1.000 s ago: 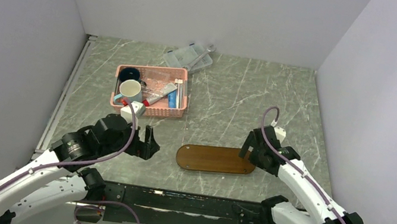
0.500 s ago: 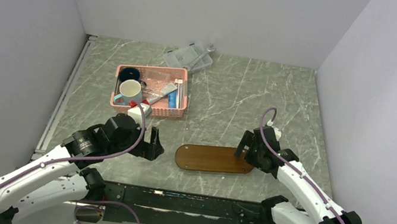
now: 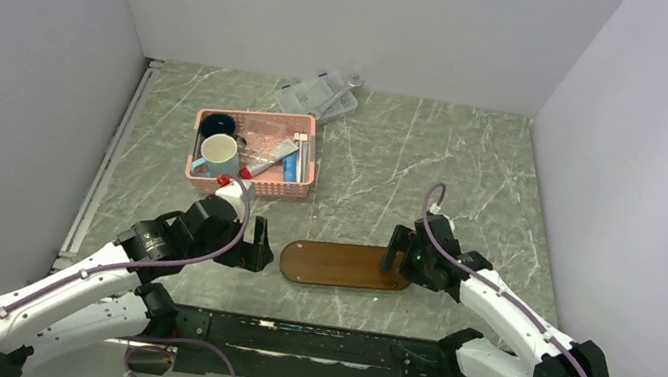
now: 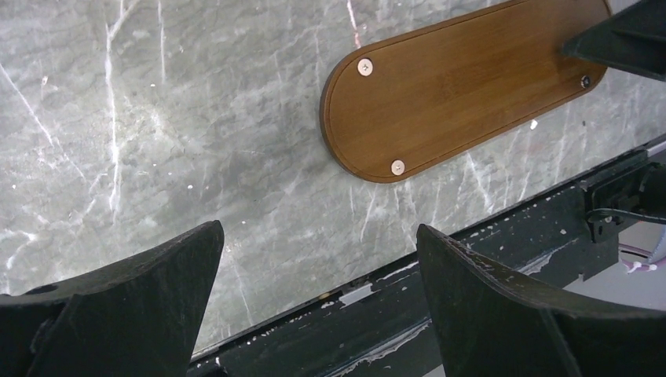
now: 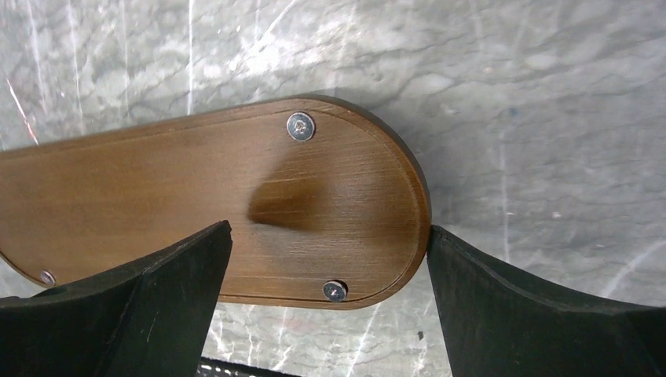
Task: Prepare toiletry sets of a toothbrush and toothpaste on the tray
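Observation:
The dark-brown oval tray [image 3: 343, 264] lies flat on the marble table near the front edge, with nothing on it. My right gripper [image 3: 398, 252] is open at the tray's right end [image 5: 345, 212]. In the right wrist view its right finger [image 5: 534, 306] touches the rounded rim and its left finger stands over the board. My left gripper [image 3: 253, 242] is open just left of the tray [image 4: 463, 86], with nothing between its fingers. A bright blue toothpaste tube [image 3: 290, 167] lies in the pink basket [image 3: 249, 185]. Beside it lie slim pale sticks [image 3: 301, 146], which may be toothbrushes.
The pink basket also holds a white mug [image 3: 220, 150] and a dark mug [image 3: 217, 123]. A clear plastic box [image 3: 316, 97] sits at the back. The black front rail [image 4: 487, 259] runs close below the tray. Grey walls close in both sides.
The right gripper has moved left against the tray's end, and the tray has slid a little to the left. The left gripper has come lower near the tray's left end.

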{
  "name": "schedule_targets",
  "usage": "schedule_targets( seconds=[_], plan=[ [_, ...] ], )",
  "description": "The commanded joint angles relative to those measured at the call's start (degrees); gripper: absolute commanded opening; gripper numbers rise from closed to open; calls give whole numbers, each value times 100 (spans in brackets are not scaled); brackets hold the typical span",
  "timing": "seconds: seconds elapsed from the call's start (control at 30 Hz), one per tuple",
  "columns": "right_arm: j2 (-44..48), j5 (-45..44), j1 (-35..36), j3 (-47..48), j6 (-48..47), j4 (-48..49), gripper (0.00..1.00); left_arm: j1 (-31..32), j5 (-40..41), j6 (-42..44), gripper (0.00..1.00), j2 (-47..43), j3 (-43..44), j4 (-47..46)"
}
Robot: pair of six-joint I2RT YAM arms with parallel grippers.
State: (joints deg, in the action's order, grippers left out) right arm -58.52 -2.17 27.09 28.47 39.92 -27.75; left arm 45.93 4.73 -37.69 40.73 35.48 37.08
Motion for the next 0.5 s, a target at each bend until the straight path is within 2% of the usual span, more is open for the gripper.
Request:
schedule_targets(
  seconds=[0.0, 0.47],
  plan=[
    [-115, 35, 372, 59, 161, 286, 94, -75, 179, -308, 99, 64, -79, -56],
    [-492, -433, 1678, 550, 651, 192, 93, -763, 148, -407, 99, -166, -499, -29]
  ],
)
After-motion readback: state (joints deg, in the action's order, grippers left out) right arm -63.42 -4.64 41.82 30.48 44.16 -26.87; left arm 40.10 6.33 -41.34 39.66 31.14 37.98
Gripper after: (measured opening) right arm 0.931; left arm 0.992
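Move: Under the right hand's open fingers lies the wooden tray's right end; the tray's middle is about 10 cm to the left, level with the hand and some 3 cm below, one finger already against the end edge. From the left hand the tray's middle is about 17 cm right, 3 cm ahead and 11 cm below; the pink basket stands roughly 27 cm ahead and 8 cm left of this hand, and the light-blue mug some 24 cm ahead and 16 cm left, both about 9 cm lower. Pushing on against the tray's right end with its outer finger, the right hand slides left about 5 cm and draws back nearly 3 cm, staying low and turning some 10 degrees counter-clockwise. The open left hand sinks about 3 cm beside the tray's left end while giving way about 3 cm to the left, also turning counter-clockwise. ##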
